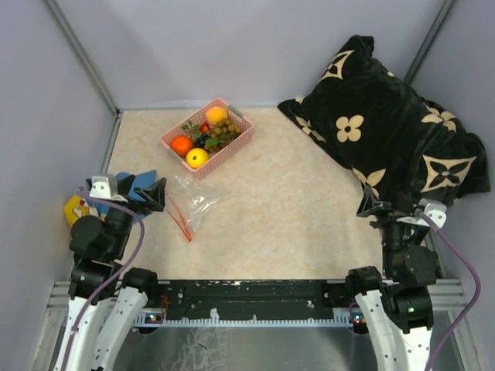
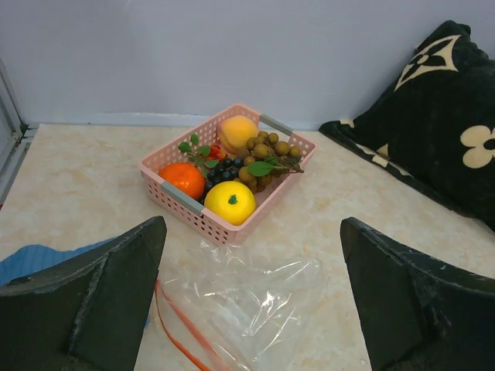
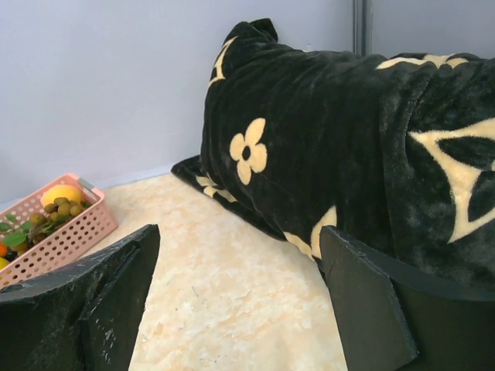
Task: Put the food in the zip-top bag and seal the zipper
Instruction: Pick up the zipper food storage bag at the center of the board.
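Observation:
The food lies in a pink basket (image 1: 229, 154) at the back left: an orange fruit (image 1: 182, 144), a yellow fruit (image 1: 196, 158), a tan berry cluster (image 1: 225, 131) and dark grapes (image 2: 222, 171). The clear zip-top bag (image 1: 195, 198) lies flat and empty on the table just in front of the basket. Its red-orange zipper (image 1: 180, 221) runs along the bag's left edge. My left gripper (image 1: 158, 195) hovers open just left of the bag, which shows between its fingers (image 2: 116, 286) in the left wrist view. My right gripper (image 1: 373, 207) is open over bare table at the right, holding nothing.
A big black pillow (image 1: 387, 131) with cream flower prints fills the back right corner, close to my right gripper. A blue-and-yellow cloth (image 1: 74, 207) lies under my left arm at the left edge. Grey walls enclose the table on three sides.

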Motion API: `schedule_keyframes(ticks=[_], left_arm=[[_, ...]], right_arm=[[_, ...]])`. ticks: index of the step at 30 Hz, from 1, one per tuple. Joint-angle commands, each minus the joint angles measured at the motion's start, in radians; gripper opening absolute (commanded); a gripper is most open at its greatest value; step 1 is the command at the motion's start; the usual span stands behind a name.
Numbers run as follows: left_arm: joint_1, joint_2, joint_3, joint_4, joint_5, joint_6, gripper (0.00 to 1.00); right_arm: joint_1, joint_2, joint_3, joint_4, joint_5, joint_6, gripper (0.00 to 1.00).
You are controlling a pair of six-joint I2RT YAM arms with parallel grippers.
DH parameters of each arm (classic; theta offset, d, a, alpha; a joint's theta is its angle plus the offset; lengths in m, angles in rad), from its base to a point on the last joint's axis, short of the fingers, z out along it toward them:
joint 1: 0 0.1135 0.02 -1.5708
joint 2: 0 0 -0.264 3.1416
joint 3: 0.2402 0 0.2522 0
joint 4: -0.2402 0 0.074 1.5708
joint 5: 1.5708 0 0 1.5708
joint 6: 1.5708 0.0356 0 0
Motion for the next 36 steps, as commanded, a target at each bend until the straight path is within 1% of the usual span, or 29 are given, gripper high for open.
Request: schedule_keyframes(ticks=[1,4,8,11,17,20,25,27,30,36], left_arm=[[0.010,-0.012,-0.002,0.012,-0.001,-0.017,1.00],[0.012,0.004,0.011,0.012,-0.006,-0.042,1.00],[0.013,0.056,0.050,-0.029,0.043,-0.103,1.00],[0.012,0.075,0.048,-0.049,0.045,-0.154,1.00],[0.012,0.075,0.042,-0.133,-0.024,-0.265,1.00],[0.012,0.074,0.012,-0.148,-0.003,-0.304,1.00],[0.012,0.101,-0.061,-0.162,0.003,-0.448,1.00],[0.012,0.117,-0.101,-0.167,-0.025,-0.520,1.00],[0.012,0.131,-0.147,-0.195,-0.085,-0.589,1.00],[0.012,0.135,-0.253,-0.153,-0.138,-0.662,0.99]], right_arm=[[-0.016,-0.023,0.021,0.023,-0.004,0.006,0.85],[-0.016,-0.023,0.021,0.018,0.004,0.005,0.85],[-0.016,-0.023,0.018,0.014,0.002,0.004,0.85],[-0.016,-0.023,0.021,0.008,-0.012,0.005,0.85],[-0.016,-0.023,0.021,0.003,-0.023,0.006,0.85],[-0.017,-0.023,0.022,0.005,-0.044,0.006,0.85],[-0.016,-0.023,0.023,0.002,-0.063,0.009,0.85],[-0.017,-0.023,0.023,0.006,-0.066,0.010,0.85],[-0.016,-0.023,0.020,0.010,-0.077,0.011,0.85],[-0.016,-0.023,0.021,0.006,-0.080,0.012,0.85]])
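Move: The zip-top bag lies on the board some 6 cm ahead of my open left hand, about 5 cm to its right and roughly 29 cm below. The fruit basket is farther out, about 25 cm ahead and 9 cm right of that hand; the blue-and-yellow cloth is around 20 cm to its left, about level with it. From my right hand, the bag is some 53 cm left, 7 cm ahead and 29 cm below. I sink my left hand towards the bag, slowly at first and then fast, about 16 cm down with barely any reach forward. As it drops I tip the fingers down some 30 degrees and roll the hand so its left side dips about 25 degrees, keeping the fingers wide open; I stop well above the bag and its orange zipper strip, touching nothing yet. ##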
